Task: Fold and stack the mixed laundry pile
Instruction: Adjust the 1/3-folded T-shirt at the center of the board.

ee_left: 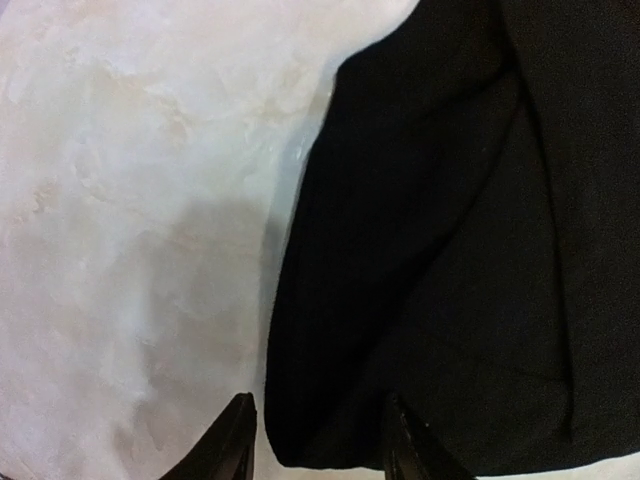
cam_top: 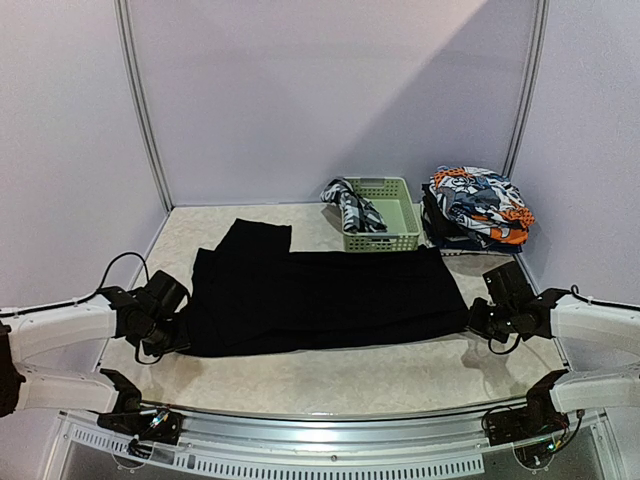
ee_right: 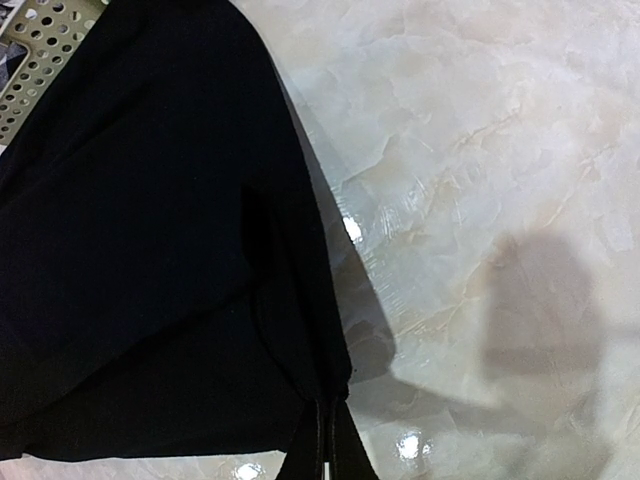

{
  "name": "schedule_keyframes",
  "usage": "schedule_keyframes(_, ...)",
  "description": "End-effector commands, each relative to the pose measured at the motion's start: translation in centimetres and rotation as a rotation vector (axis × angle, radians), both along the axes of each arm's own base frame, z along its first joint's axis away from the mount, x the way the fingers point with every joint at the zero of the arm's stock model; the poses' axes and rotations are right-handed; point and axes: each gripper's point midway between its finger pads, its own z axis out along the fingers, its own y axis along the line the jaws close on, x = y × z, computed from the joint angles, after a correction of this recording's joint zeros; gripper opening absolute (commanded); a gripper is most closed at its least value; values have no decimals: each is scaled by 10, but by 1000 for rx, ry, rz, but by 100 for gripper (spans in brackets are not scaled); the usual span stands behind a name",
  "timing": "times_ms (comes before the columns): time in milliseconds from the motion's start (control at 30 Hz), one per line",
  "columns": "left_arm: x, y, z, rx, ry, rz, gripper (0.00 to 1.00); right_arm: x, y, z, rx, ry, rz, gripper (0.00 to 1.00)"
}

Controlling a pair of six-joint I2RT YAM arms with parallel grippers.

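A large black cloth (cam_top: 320,290) lies spread flat across the middle of the table. My left gripper (cam_top: 172,335) is at its near left corner. In the left wrist view the jaws stand apart astride that corner (ee_left: 330,400), one finger (ee_left: 238,445) over bare table, the other (ee_left: 402,445) over the black cloth (ee_left: 450,250). My right gripper (cam_top: 478,322) is at the cloth's right edge. In the right wrist view it (ee_right: 328,445) is shut on a pinched fold of the black cloth (ee_right: 150,250). A black-and-white checked shirt (cam_top: 350,205) hangs over the basket's left rim.
A pale green slotted basket (cam_top: 390,238) stands at the back, right of centre, and its corner (ee_right: 40,50) shows in the right wrist view. A heap of orange-blue-white printed pieces (cam_top: 480,205) sits to its right on dark garments. Walls close in the back and sides.
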Motion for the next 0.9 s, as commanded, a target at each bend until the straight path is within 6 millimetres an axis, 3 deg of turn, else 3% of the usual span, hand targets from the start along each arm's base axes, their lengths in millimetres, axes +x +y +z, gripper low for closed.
schedule_keyframes(0, 1, -10, -12, -43, -3, -11, 43, -3, -7, -5, -27, 15, -6, 0)
schedule_keyframes(267, 0, -12, -23, -59, 3, -10, 36, -2, -4, -7, -23, 17, 13, 0)
schedule_keyframes(333, 1, -13, -26, -68, -8, -7, 28, -2, -3, -6, -22, 16, 14, 0)
schedule_keyframes(467, 13, -23, -24, -115, -76, -24, 2, -1, -4, -5, -25, 8, 15, 0)
schedule_keyframes(533, 20, -24, -15, -109, -102, -35, 0, 1, -5, -3, -29, -3, 10, 0)
schedule_keyframes(700, 47, -26, 42, -51, -197, -76, 0, 16, 1, 23, -37, -33, 33, 0)
schedule_keyframes(767, 62, -26, 76, -12, -244, -92, 0, 28, 7, 45, -38, -61, 54, 0)
schedule_keyframes(867, 84, -21, 137, 46, -336, -104, 0, 46, 11, 97, -45, -136, 62, 0)
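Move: The T-shirt's near left corner lies just under the left hand's half-open fingers, about 1 cm ahead, 1 cm right and 2 cm below. From that hand, the shirt's middle is some 12 cm ahead and 30 cm right; the sleeve sticking out beyond it is about 30 cm ahead and 13 cm right. The right hand already holds the near right corner between its pads, with the basket roughly 30 cm ahead and 18 cm left of it. Down nearly 2 cm onto the T-shirt's near left corner goes the left hand, edging slightly forward and right as its fingers shut and pinch the cloth; then it swings quickly up and forward, over 9 cm of rise, tipping its fingers outward about 10 degrees. The right hand stays put, keeping its pinch on the near right corner, and near the end lifts about 4 cm, also forward a little. ##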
